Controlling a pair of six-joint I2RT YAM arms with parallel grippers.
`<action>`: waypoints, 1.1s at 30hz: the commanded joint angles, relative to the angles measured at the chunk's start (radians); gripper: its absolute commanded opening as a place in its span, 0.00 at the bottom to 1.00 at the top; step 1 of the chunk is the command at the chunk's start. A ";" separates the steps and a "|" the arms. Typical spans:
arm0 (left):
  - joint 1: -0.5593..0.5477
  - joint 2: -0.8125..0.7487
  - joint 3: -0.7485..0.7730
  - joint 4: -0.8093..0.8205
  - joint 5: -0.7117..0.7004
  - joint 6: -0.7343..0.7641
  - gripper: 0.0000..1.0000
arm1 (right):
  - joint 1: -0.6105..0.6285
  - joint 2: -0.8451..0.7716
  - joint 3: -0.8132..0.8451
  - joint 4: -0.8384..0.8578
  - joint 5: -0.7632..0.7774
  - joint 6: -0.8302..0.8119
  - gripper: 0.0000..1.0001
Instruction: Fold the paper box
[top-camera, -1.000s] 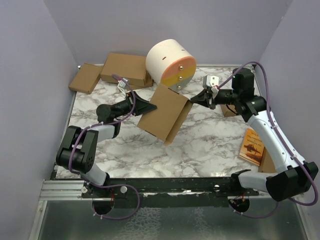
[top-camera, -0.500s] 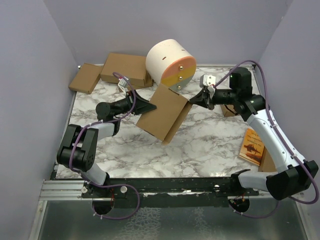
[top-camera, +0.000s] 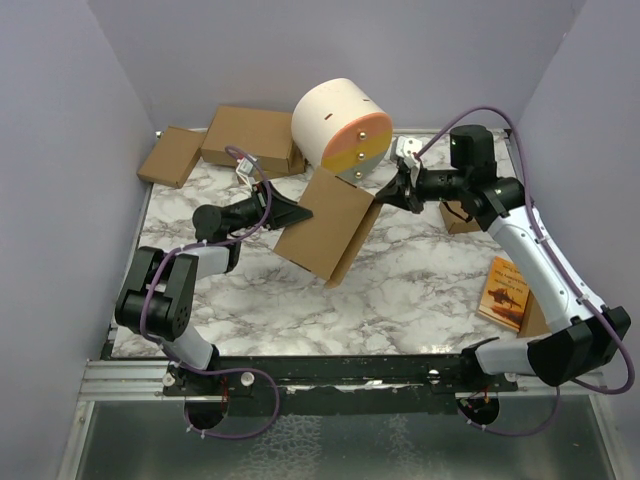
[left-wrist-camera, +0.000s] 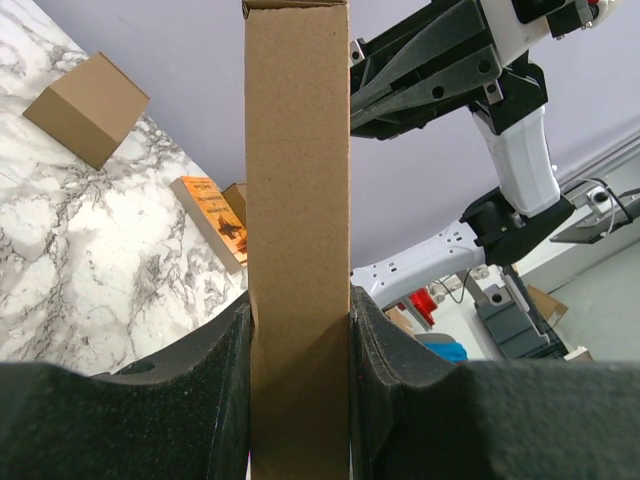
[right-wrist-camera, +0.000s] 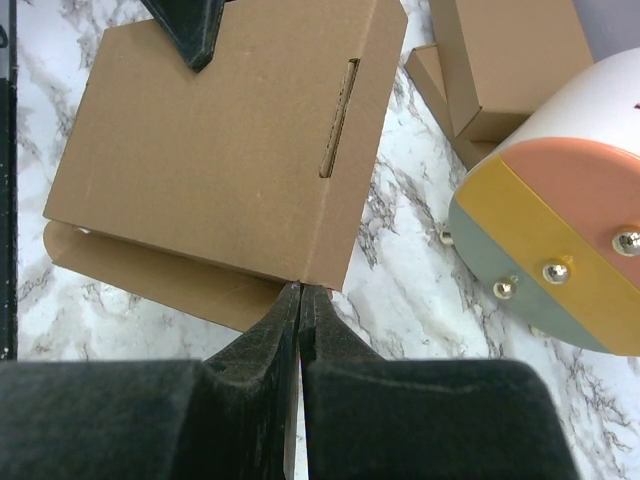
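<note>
The paper box (top-camera: 325, 225) is a thin brown cardboard mailer, partly folded and held tilted above the marble table. My left gripper (top-camera: 300, 213) is shut on its left edge; in the left wrist view the box (left-wrist-camera: 297, 150) stands edge-on between my left gripper's (left-wrist-camera: 298, 330) pads. My right gripper (top-camera: 385, 197) is shut, with its tips touching the box's upper right corner. In the right wrist view the right gripper (right-wrist-camera: 300, 290) meets the box (right-wrist-camera: 220, 140) at its edge near a corner. A slit shows in the top panel, and a lower flap (right-wrist-camera: 150, 265) sticks out beneath.
A white cylinder with a yellow, pink and grey face (top-camera: 340, 125) stands just behind the box. Two brown cartons (top-camera: 250, 135) (top-camera: 172, 155) lie at the back left. A small carton (top-camera: 458, 218) and an orange book (top-camera: 505, 290) lie on the right side.
My right gripper has barely moved and still touches the box's upper right corner. The left gripper has kept its hold, and the box has barely shifted.
</note>
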 joint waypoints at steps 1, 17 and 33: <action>-0.016 0.006 -0.009 0.248 -0.016 0.011 0.00 | 0.022 0.006 0.010 -0.012 -0.016 0.025 0.02; 0.021 -0.013 -0.026 0.251 -0.023 0.013 0.00 | 0.021 -0.040 0.030 -0.066 -0.022 0.011 0.20; 0.053 0.016 -0.085 0.248 -0.056 0.010 0.00 | -0.069 -0.108 -0.058 -0.006 -0.177 0.171 0.33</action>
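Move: The paper box hangs in the air in the left gripper, its middle about 5 cm to that hand's right and 2 cm back. From the right hand, whose shut fingertips are at the far right corner of the box's open mouth, the box's middle lies roughly 11 cm left, 6 cm back and slightly below. The striped cabinet stands some 22 cm ahead and 6 cm left, the small carton about 23 cm right and 9 cm ahead, both well below. Open the right gripper to about a third and ease its tips off the corner of the box's mouth: draw back some 2 cm first, then swing up about 2.5 cm and out to the right, away from the box. Keep the left gripper's pinch on the box side, and late on let it sink about 2 cm and drift slightly left. ##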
